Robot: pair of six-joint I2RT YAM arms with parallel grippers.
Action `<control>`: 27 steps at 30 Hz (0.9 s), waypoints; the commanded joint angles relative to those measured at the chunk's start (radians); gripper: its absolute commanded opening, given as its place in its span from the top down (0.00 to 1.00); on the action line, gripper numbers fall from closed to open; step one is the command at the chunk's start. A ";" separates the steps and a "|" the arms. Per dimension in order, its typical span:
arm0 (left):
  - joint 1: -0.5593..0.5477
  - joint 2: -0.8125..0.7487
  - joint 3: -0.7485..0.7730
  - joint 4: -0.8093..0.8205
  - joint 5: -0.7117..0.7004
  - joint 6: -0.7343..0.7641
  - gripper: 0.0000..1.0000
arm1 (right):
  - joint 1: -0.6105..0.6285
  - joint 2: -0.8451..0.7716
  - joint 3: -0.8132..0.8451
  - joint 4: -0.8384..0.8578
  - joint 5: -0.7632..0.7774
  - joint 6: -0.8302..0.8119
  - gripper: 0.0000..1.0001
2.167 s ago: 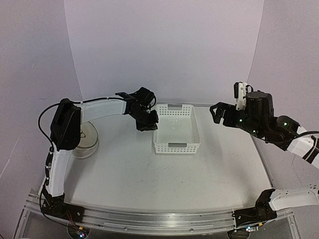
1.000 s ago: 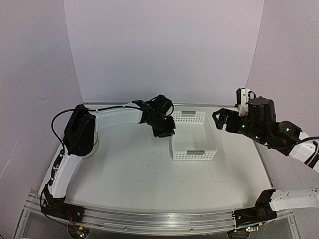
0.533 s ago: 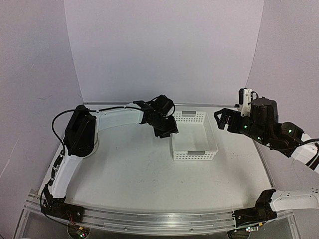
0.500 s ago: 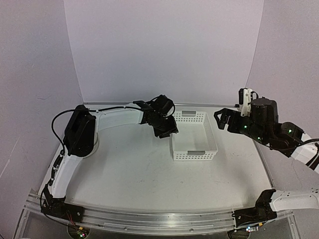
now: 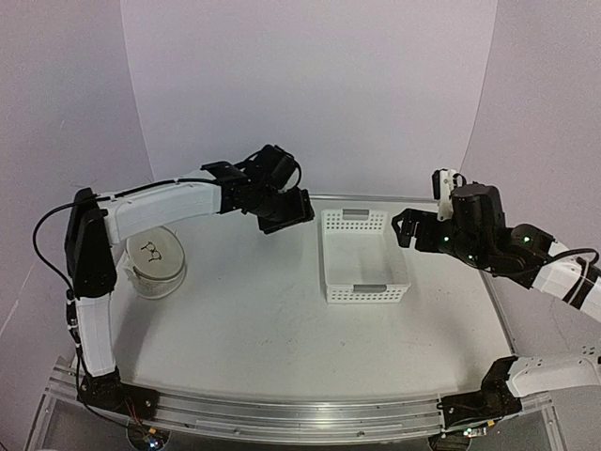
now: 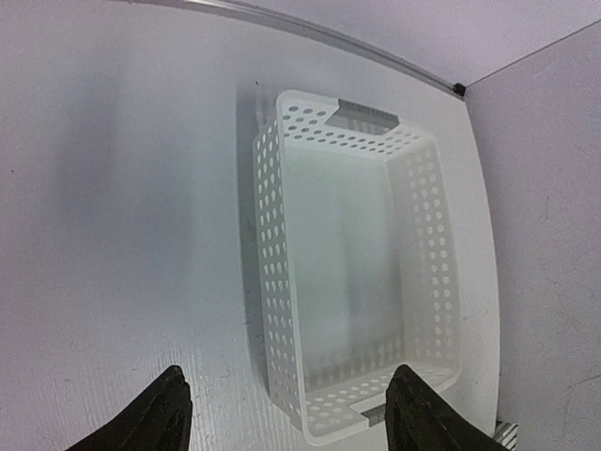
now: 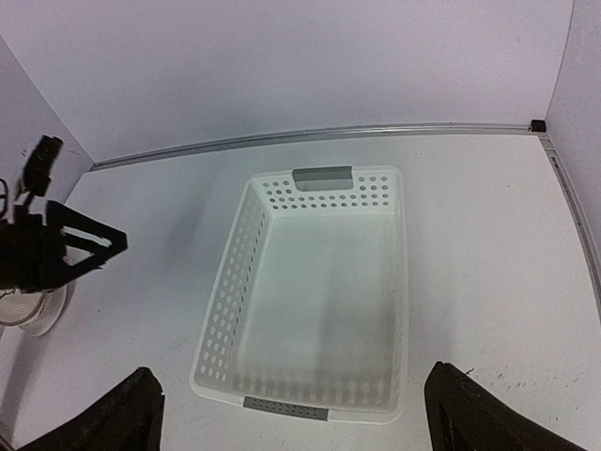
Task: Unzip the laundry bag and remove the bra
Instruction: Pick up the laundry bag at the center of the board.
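The laundry bag is a round white mesh case with a small black bra drawing on top, lying at the table's left side. Its edge also shows in the right wrist view, laundry bag. The bra is visible. My left gripper hovers above the table between the bag and the white basket, far from the bag; in its own view the left gripper is open and holds nothing. My right gripper hangs just right of the basket, and the right gripper is wide open and empty.
A rectangular white perforated basket with grey handles stands right of centre; both wrist views look down into the basket, basket, which holds nothing. My left gripper shows in the right wrist view. A metal rail runs along the back wall.
My left gripper opened, let go of the basket's left rim, then rose and drew back left, uncovering the laundry bag. Earlier it had dragged the basket right. My right gripper shifted slightly down.
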 commanded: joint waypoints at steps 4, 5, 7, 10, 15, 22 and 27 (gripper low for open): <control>0.068 -0.257 -0.149 -0.015 -0.089 0.089 0.25 | 0.000 0.072 0.081 0.089 -0.056 -0.030 0.02; 0.084 -0.282 -0.175 -0.019 -0.087 0.099 0.24 | 0.000 0.081 0.082 0.097 -0.064 -0.031 0.02; 0.121 -0.335 -0.224 -0.040 -0.085 0.121 0.24 | 0.000 0.102 0.089 0.111 -0.073 -0.029 0.02; 0.184 -0.421 -0.300 -0.093 -0.093 0.139 0.23 | 0.000 0.139 0.112 0.122 -0.101 -0.035 0.02; 0.238 -0.543 -0.356 -0.230 -0.203 0.163 0.19 | 0.000 0.202 0.158 0.133 -0.147 -0.059 0.02; 0.320 -0.678 -0.416 -0.370 -0.271 0.182 0.13 | 0.000 0.304 0.242 0.136 -0.223 -0.078 0.02; 0.422 -0.788 -0.477 -0.420 -0.285 0.200 0.08 | 0.000 0.362 0.288 0.135 -0.277 -0.078 0.02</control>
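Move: From the left hand, the laundry bag stands about 34 cm to the left, nearly level in reach and some 13 cm lower. The white basket, already released, lies about 15 cm to that hand's right, level in reach and 15 cm below. From the right hand, the laundry bag is roughly 52 cm left, 7 cm ahead and 20 cm down. Rising and opening, the left hand sweeps some 30 cm left towards the laundry bag; the right hand goes left. ##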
